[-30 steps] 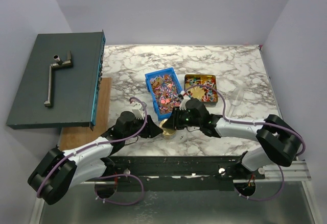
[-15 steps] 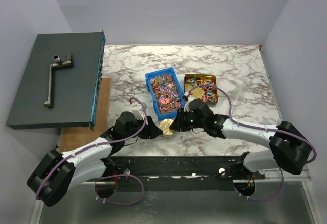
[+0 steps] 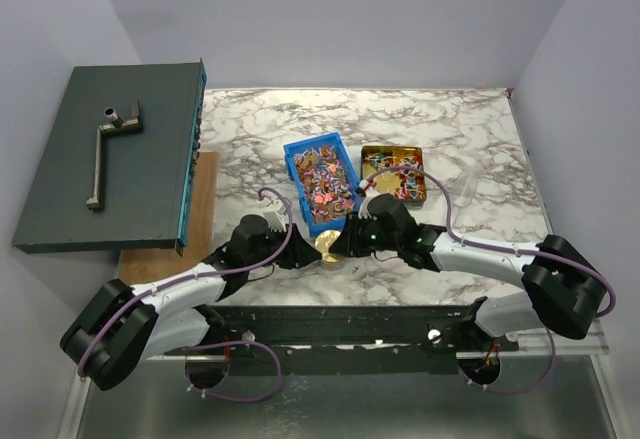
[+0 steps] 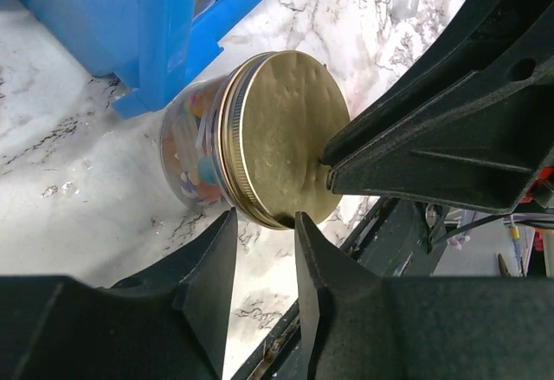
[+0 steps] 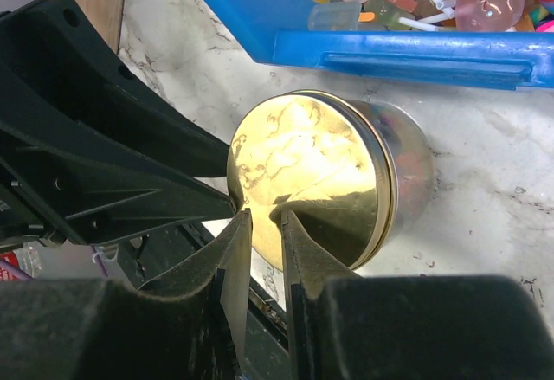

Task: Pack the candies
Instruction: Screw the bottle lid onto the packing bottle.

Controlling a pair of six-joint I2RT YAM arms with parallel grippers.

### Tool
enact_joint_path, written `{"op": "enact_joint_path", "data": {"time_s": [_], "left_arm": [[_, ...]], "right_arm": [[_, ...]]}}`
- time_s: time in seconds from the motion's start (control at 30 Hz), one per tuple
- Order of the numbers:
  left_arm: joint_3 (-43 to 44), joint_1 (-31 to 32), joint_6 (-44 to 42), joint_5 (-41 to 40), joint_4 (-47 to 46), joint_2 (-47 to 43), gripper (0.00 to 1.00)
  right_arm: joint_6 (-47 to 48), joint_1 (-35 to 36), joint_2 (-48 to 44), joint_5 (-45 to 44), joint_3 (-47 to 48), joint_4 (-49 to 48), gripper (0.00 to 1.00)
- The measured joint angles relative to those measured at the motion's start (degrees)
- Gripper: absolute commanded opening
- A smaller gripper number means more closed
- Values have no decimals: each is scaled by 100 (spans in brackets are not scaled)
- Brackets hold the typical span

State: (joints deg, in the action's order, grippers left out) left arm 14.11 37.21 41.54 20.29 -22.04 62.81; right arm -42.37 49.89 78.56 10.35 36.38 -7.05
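Observation:
A glass jar [image 3: 327,248] with a round gold lid [image 4: 281,133] [image 5: 303,172] stands on the marble just in front of the blue bin [image 3: 297,149]. Candies fill the bin [image 3: 322,179] and show through the jar's glass [image 4: 195,168]. My left gripper [image 4: 262,220] [image 3: 305,256] is at the lid's left rim, its jaws a little apart with bare marble showing between them. My right gripper [image 5: 264,215] [image 3: 340,247] comes in from the right, its jaws narrowly apart over the lid's near edge. Each gripper's fingers touch the lid's rim.
A gold rectangular tin [image 3: 425,174] with more candies sits right of the bin. A dark grey box [image 3: 110,159] with a metal handle stands at the left, and a wooden board [image 3: 205,209] lies beside it. A clear plastic piece [image 3: 470,189] lies at the far right.
My right gripper shifted a little at the jar lid, staying level. The left gripper slid in toward the lid and its jaws narrowed.

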Motion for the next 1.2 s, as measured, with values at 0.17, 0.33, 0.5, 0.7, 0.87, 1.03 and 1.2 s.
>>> {"op": "enact_joint_path", "data": {"time_s": [0.17,0.33,0.5,0.7,0.87,1.03,1.2], "left_arm": [[-87,2,59,-9,-144,-31,32],[-146,2,66,-22,-155,-125,49],[-286,-9,59,-52,153,-424,68],[-354,-9,-17,-15,308,-944,76],[-461,24,-83,-2,404,-1390,89],[-529,424,-175,-105,599,-1814,99],[-313,1364,-378,-935,1082,-1996,99]], "right_arm": [[2,0,0,-7,0,2,24],[52,0,-2,-17,46,76,26],[219,0,-33,-90,227,431,29],[378,0,-205,-205,289,811,34],[457,0,-490,-254,291,1054,39],[542,0,-715,-374,439,1300,43],[649,0,-916,-498,560,1569,46]]}}
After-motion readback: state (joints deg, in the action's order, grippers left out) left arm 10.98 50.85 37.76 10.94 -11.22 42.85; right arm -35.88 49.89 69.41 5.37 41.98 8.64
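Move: The bottle lid, already on the bottle, lies about 3 cm to the left hand's right, 2 cm ahead and roughly 1 cm below it. From the right hand it is some 2 cm ahead, 1 cm left and 1 cm below. The blue box's middle is about 16 cm ahead of the left hand, 2 cm right and 5 cm down; the candy tin is some 18 cm ahead of the right hand, 13 cm right and 8 cm down. The lid is left to itself: after a short hold at it the left hand opens wide and backs away about 5 cm, rising 2 to 3 cm, with its wrist tilting some 10 degrees. The right fingers come off the lid, lifting about 4 cm and easing 2 to 3 cm to the right while opening a little. ##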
